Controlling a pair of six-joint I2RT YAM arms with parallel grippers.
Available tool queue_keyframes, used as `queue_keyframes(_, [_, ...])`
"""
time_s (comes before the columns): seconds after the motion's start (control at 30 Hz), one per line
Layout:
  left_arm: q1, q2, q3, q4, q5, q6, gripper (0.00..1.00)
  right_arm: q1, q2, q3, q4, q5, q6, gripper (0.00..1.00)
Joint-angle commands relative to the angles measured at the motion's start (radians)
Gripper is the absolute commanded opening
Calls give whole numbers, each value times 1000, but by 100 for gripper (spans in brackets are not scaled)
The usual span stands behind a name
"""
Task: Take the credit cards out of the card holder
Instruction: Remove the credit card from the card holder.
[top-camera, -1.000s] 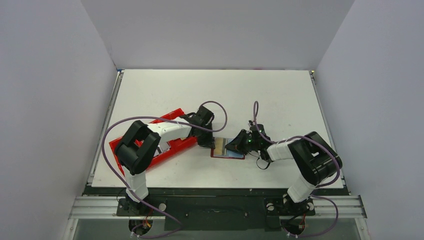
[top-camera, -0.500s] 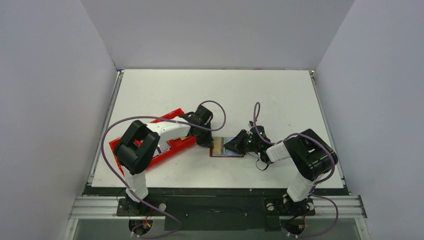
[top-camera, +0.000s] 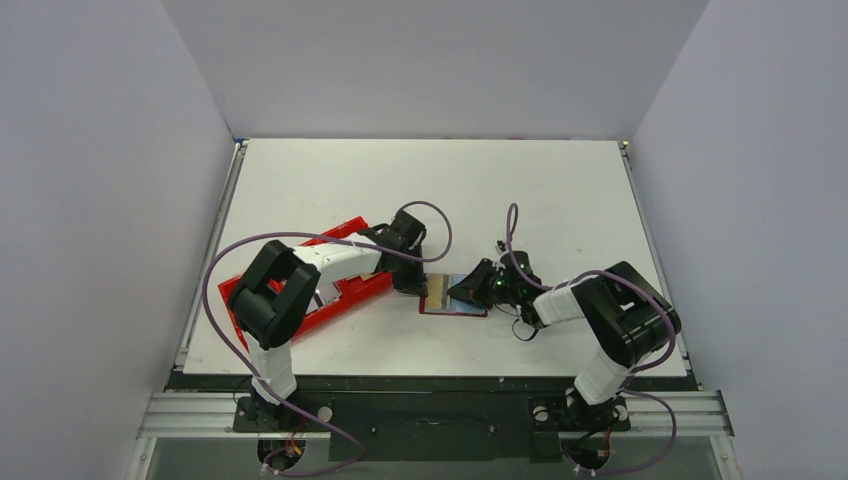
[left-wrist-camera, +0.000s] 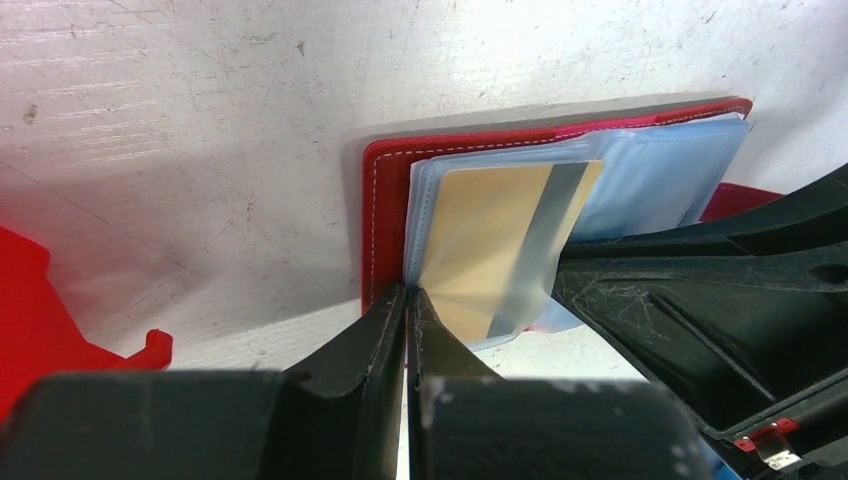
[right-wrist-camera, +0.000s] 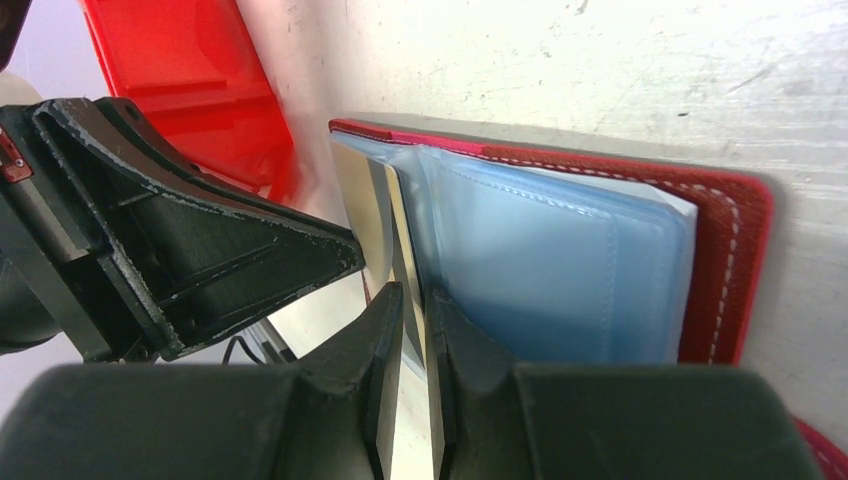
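The card holder lies open on the table between both arms, its red cover under grey-blue pockets. A gold-tan credit card with a grey stripe sticks out of the pockets at an angle. My left gripper is shut, its tips against the near-left corner of the pockets; I cannot tell whether it pinches a sleeve. From the other side, my right gripper is nearly closed, with the credit card edge-on between its fingers. In the top view the left gripper and right gripper flank the holder.
A bright-red plastic tray lies under the left arm, just left of the holder, also seen as the tray behind the left gripper. Purple cables loop over both arms. White table stretches away behind the arms.
The right gripper and the holder have edged slightly left, and the right arm's elbow has shifted. The left arm has stayed put.
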Motion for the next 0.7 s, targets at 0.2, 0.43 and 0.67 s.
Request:
queue_keyframes(0.2, [-22,84,-43,-21,-71,15,0,41,-49,-1,26,-66,-7,16])
queue_keyframes(0.43, [-20,84,-46,-19,-71,13,0,14,-39,-66,168,-65,68,29])
queue_keyframes(0.67, [-21,87,-48,-16,-66,11,0,11,-31,-96,242,-48,99,39])
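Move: The striped card stands in its sleeve about 2 cm left of the right fingertips and 1 cm ahead, some 1 cm lower. From the right hand, the card holder's middle is about level front-to-back, 1 cm to the right and 2 cm below. The red tray's middle lies some 28 cm to its left and 2 cm ahead. From the left hand, closed at the holder's left edge, the card is about 3 cm right and 1 cm ahead. Right hand backs about 1.5 cm, rises slightly and spreads its fingers at the card's edge; left keeps the holder. ##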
